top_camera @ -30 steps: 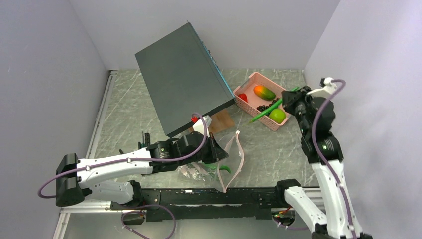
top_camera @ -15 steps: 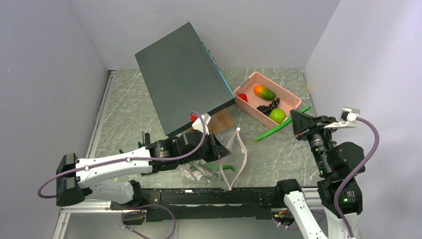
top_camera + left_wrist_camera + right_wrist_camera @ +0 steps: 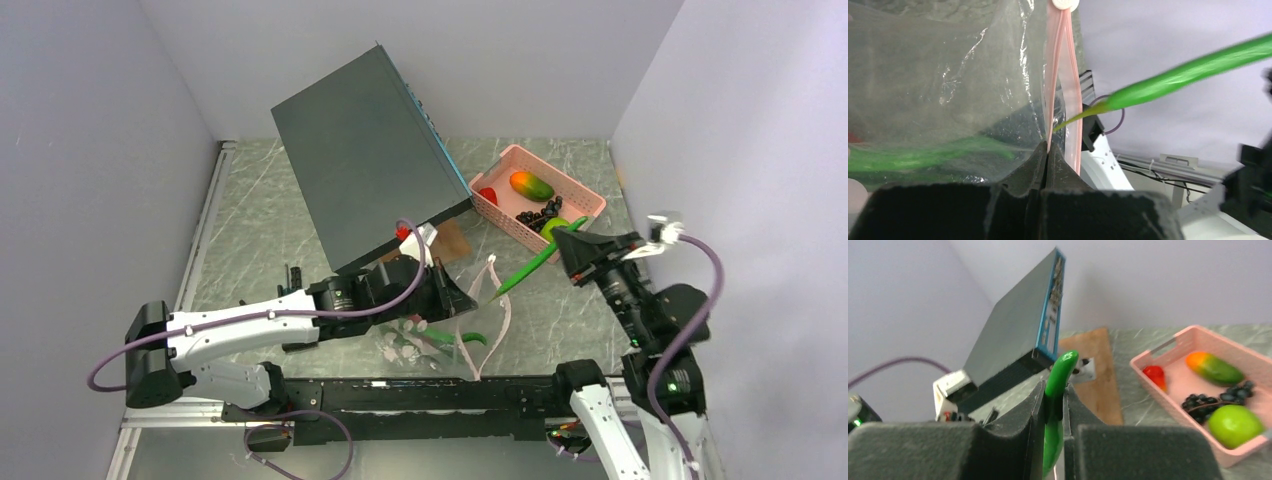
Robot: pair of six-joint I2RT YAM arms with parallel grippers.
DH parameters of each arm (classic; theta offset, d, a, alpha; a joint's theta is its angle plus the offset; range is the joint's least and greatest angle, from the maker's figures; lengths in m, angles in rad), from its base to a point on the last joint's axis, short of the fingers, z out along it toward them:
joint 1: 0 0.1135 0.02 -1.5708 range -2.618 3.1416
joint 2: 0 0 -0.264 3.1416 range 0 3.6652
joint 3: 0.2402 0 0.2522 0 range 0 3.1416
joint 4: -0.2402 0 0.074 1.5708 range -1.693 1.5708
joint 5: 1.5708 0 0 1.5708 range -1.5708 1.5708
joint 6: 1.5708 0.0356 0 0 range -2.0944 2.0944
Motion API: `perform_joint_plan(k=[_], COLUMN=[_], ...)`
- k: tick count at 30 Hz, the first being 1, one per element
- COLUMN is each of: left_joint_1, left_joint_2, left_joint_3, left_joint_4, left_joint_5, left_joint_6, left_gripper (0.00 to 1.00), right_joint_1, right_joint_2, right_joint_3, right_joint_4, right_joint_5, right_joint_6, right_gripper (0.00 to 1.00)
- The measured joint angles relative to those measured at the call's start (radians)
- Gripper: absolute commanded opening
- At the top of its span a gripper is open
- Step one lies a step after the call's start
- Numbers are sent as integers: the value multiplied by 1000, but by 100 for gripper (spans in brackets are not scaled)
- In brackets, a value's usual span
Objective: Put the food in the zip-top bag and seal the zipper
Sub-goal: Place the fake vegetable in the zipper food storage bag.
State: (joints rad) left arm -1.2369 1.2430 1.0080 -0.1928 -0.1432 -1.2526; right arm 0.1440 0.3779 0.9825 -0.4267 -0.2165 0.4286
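The clear zip-top bag (image 3: 425,338) lies near the front edge with a green pod (image 3: 458,337) inside. My left gripper (image 3: 464,299) is shut on the bag's pink zipper (image 3: 499,298) and holds the mouth up; in the left wrist view the zipper (image 3: 1055,75) rises from the closed fingertips (image 3: 1040,155). My right gripper (image 3: 562,243) is shut on a long green pod (image 3: 522,270), whose tip points at the bag mouth. The right wrist view shows this pod (image 3: 1060,371) pinched between the jaws. More food sits in the pink basket (image 3: 592,200): mango (image 3: 531,185), red piece (image 3: 487,195), grapes (image 3: 540,214), lime-green fruit (image 3: 1235,425).
A large dark box (image 3: 365,155) leans tilted over the table's middle, with a brown board (image 3: 449,241) under its lower corner. Grey walls close in on the left, back and right. The arm bases and a black rail (image 3: 420,395) line the near edge.
My right arm has moved towards the front edge and turned, carrying the long green pod with it. My left gripper has shifted slightly right, still holding the bag's mouth.
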Motion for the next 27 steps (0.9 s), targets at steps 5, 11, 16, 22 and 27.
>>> perform_joint_plan(k=[5, 11, 16, 22, 27], left_joint_1=[0, 0, 0, 0, 0], left_joint_2=[31, 40, 60, 63, 61], left_joint_3=[49, 61, 93, 103, 95], left_joint_4=[34, 60, 59, 59, 60], left_joint_5=[27, 43, 42, 41, 39], left_joint_6=[3, 3, 4, 7, 6], left_gripper=[0, 0, 0, 0, 0], right_joint_1=[0, 14, 31, 40, 40], right_joint_2=[-1, -4, -29, -35, 60], right_joint_3=[-183, -251, -258, -257, -188], right_joint_4=[84, 137, 151, 134, 42], right_joint_5=[-135, -198, -220, -192, -89], right_joint_6=[42, 73, 74, 70, 62], right_gripper=[16, 38, 54, 58, 58])
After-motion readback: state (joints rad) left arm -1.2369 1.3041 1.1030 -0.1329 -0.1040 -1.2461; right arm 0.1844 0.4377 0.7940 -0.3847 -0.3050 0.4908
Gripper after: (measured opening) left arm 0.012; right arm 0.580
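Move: The right hand holds the long green pepper with its tip hanging towards the bag's open mouth, whose middle lies about 12 cm to that hand's left, 7 cm back and 17 cm below. The green apple is roughly 15 cm ahead and 8 cm right, the pink basket's middle about 24 cm ahead and 7 cm right, both some 33 cm lower. From the left hand, pinching the bag's rim, the pepper's middle lies about 10 cm right, 3 cm ahead and 10 cm higher. Down and to its left goes the right hand, about 8 cm lower and 4 cm across, bringing the pepper to the bag's mouth while turning some 15 degrees counter-clockwise; there its fingers open wide and let go, and it begins to swing back right and forward. The left hand keeps its pinch on the rim, lifting it 3 to 4 cm and carrying it slightly right. ##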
